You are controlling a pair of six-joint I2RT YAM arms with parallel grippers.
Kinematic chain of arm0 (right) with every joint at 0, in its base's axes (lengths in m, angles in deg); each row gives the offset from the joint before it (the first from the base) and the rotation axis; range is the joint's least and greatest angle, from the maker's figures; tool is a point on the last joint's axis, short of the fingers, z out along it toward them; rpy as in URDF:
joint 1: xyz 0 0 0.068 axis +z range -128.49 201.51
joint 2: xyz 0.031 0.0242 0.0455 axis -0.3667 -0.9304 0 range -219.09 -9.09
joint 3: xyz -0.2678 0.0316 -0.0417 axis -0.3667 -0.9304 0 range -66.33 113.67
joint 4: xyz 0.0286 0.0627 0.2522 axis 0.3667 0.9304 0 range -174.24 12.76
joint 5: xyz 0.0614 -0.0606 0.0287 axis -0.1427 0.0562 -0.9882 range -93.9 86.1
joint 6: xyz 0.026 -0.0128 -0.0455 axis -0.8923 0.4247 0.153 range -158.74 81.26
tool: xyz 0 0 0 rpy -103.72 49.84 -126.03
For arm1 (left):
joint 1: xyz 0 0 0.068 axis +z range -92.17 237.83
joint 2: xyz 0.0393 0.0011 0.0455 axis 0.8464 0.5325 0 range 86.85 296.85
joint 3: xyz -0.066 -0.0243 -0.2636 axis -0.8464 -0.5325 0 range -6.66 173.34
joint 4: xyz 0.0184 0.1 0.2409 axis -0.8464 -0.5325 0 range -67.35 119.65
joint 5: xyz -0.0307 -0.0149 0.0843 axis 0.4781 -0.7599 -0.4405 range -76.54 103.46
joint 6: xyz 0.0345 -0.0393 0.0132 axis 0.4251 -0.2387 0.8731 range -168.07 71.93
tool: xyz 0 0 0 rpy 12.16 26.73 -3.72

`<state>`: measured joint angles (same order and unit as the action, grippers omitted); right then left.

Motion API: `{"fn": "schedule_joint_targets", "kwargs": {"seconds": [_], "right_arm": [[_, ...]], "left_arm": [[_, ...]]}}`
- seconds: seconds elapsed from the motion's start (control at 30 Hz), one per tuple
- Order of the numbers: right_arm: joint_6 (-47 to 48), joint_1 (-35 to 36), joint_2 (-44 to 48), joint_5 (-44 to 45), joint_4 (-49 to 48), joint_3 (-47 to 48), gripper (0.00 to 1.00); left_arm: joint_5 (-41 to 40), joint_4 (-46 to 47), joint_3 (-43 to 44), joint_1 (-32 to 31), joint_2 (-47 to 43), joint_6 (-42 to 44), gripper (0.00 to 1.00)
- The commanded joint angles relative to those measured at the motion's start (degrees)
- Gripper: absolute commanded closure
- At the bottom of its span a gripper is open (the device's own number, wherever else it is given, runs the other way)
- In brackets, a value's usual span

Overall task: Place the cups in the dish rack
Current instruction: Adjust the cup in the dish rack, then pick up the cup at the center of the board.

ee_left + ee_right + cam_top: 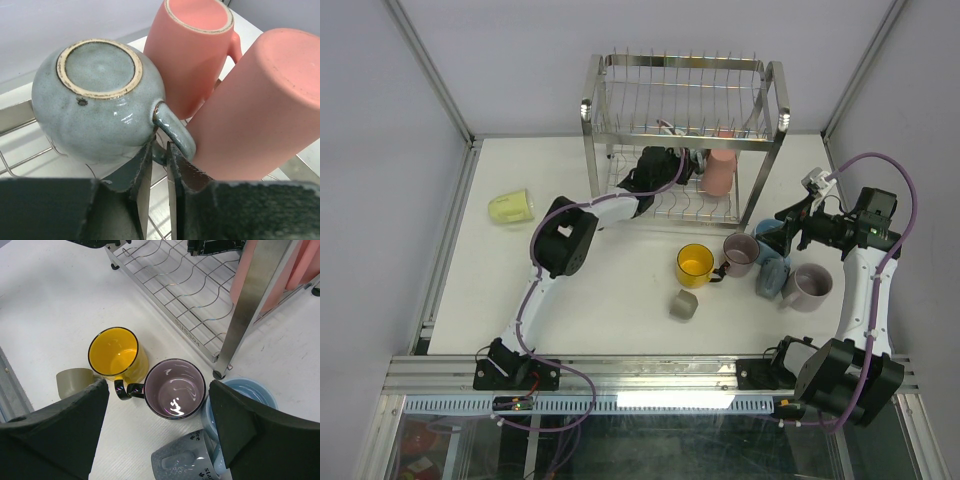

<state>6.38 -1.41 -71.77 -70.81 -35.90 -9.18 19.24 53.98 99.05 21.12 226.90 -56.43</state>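
Note:
The dish rack (588,110) stands at the back of the table. My left gripper (160,147) reaches into its lower tier (20,162), slightly open at the handle of an upside-down grey-blue mug (100,100). Two pink mugs (190,55) (265,105) rest upside down just beside it. My right gripper (157,390) hangs open above a mauve mug (175,390) on the table. Next to it are a yellow mug (117,352), a small grey-beige cup (72,382), a light blue cup (250,390) and a grey printed mug (185,460). A pale green cup (510,207) lies on its side far left.
A rack leg (247,310) stands right behind the mauve mug. Another mauve mug (808,286) sits at the right by the right arm. Metal rails (450,230) frame the white tabletop, and grey walls close in on three sides.

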Motion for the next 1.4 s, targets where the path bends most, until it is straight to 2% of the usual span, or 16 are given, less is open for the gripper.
{"fn": "schedule_joint_targets", "kwargs": {"seconds": [0.0, 0.17, 0.37, 1.03, 1.37], "right_arm": [[0.89, -0.29, 0.78, -1.49, -0.30, 0.01, 0.16], [1.31, -0.29, 0.81, -1.55, -0.05, -0.06, 0.16], [1.88, -0.31, 1.04, -1.55, 0.16, -0.36, 0.16], [4.34, -0.29, 1.63, -3.07, 1.76, -0.72, 0.15], [12.18, -0.21, 1.74, -6.56, 6.96, -0.81, 0.15]], "left_arm": [[-3.39, 2.83, -1.82, -0.34, -5.20, 0.51, 0.80], [-5.29, 5.53, -8.20, -0.29, -9.49, 1.02, 0.72], [-3.27, 9.12, -15.07, -0.29, -13.73, 1.15, 0.66], [6.76, 25.59, -41.91, -1.04, -27.02, 2.13, 0.59], [12.48, 37.27, -56.97, -1.76, -36.61, 4.30, 0.53]]}}
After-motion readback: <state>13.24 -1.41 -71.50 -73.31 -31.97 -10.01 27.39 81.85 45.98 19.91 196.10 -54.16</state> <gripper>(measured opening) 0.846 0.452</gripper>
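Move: The gray cup stands upside down on the rack's lower shelf. Its middle is about 5 cm ahead of my left hand and 1 cm left, roughly level, with its handle right at my fingertips. The near pink cup is 2 cm ahead and 8 cm right, the far pink cup about 10 cm ahead and 8 cm right. On the table, the yellow cup sits 24 cm back, straight behind and 8 cm lower. From my right hand, the gray cup lies some 30 cm ahead, 20 cm left and 12 cm lower. I free my left fingertips from the gray cup's handle, parting them from nearly shut to almost half open as I first ease left with a small dip. Then I draw back about 15 cm out of the lower shelf towards its front edge, drifting some 7 cm left in all, rising slightly at the end while the wrist turns about 10 degrees clockwise. ##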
